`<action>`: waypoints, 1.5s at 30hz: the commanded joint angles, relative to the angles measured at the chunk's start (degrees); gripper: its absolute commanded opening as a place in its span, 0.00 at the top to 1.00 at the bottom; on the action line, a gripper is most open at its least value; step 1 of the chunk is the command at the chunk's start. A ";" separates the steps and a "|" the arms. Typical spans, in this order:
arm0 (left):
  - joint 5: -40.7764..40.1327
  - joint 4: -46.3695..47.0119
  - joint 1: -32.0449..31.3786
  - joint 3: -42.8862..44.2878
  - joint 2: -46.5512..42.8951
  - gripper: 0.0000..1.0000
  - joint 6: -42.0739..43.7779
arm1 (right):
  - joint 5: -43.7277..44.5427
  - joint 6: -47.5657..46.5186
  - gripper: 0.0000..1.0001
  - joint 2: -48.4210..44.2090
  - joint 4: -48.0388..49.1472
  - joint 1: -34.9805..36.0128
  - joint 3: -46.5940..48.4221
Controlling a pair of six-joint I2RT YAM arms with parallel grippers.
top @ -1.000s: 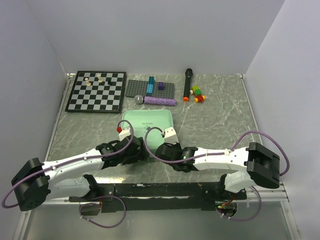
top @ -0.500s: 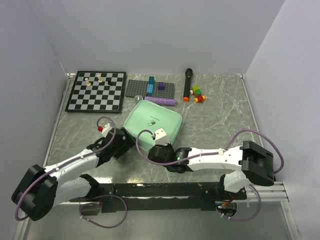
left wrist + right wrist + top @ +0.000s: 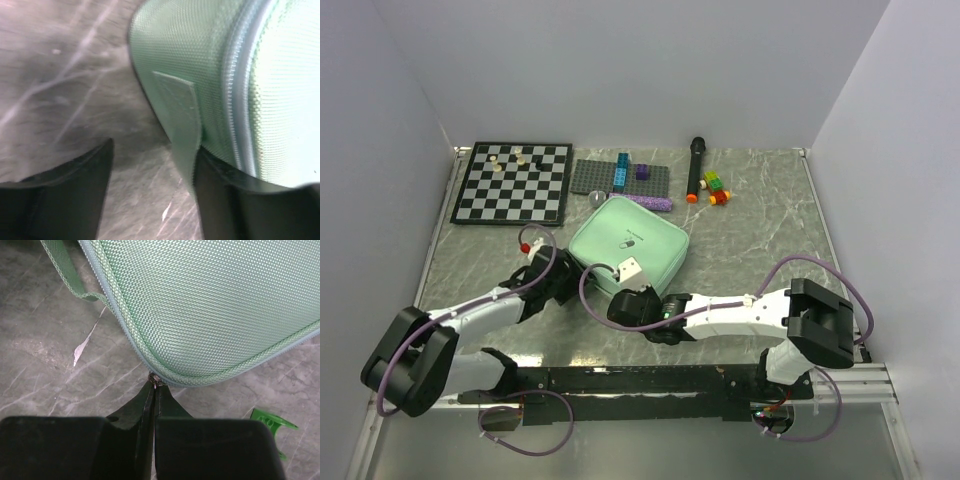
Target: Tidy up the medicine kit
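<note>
The medicine kit (image 3: 627,240) is a mint-green zip case lying closed and turned at an angle in the middle of the table. My right gripper (image 3: 156,385) is shut on the kit's small metal zipper pull (image 3: 155,380) at its near corner. My left gripper (image 3: 152,200) is at the kit's left corner, its jaws apart. The green fabric strap (image 3: 181,117) of the kit (image 3: 260,85) hangs between them, close against the right finger (image 3: 225,195). The left finger (image 3: 75,185) stands clear over bare table. In the top view both wrists crowd the kit's near-left side.
Along the back stand a chessboard (image 3: 512,183) with a few pieces, a grey studded plate (image 3: 620,177) with bricks, a purple bar (image 3: 642,202), a black microphone (image 3: 695,168) and coloured bricks (image 3: 717,188). A small green piece (image 3: 272,422) lies by the right gripper.
The kit has turned and slid toward the back right. The right arm has swung left with the zipper pull. The left gripper left the kit, came back to its left corner and narrowed its jaws.
</note>
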 commanded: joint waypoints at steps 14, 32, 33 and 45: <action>2.78 6.10 -8.98 3.57 3.89 0.57 -2.09 | 1.12 -1.36 1.00 0.98 -0.26 0.45 2.50; 1.81 -7.43 5.25 3.48 -2.87 0.99 8.18 | -5.37 -1.19 1.00 -10.61 -1.93 -10.87 -9.35; 1.81 -8.57 5.87 3.65 -3.48 0.99 9.32 | -6.25 -0.74 1.00 -11.40 -1.67 -12.98 -9.88; 2.51 -12.36 9.65 3.13 -4.37 0.99 12.76 | -1.51 -1.01 1.00 -7.38 7.46 -36.36 -2.69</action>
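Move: Strap first: it stands off the medicine kit's left side, about 4 cm to the right of the left hand and 1 cm back, nearly level in height; the kit's middle is 6 cm ahead and 9 cm right. The right hand already pinches the zip pull at the near corner. From it, the right-hand corner lies some 11 cm ahead and 11 cm right, and a green clip 2 cm back, 15 cm right and 6 cm lower. Sliding about 5 cm right and slightly back, the left hand shuts its open fingers on the strap, pinches it, then draws it some 7 cm left. The right hand holds still on the zip pull at first, then drags it forward and right, roughly 9 cm each way, along the kit's near-right side to the right-hand corner, turning about 20 degrees clockwise. ##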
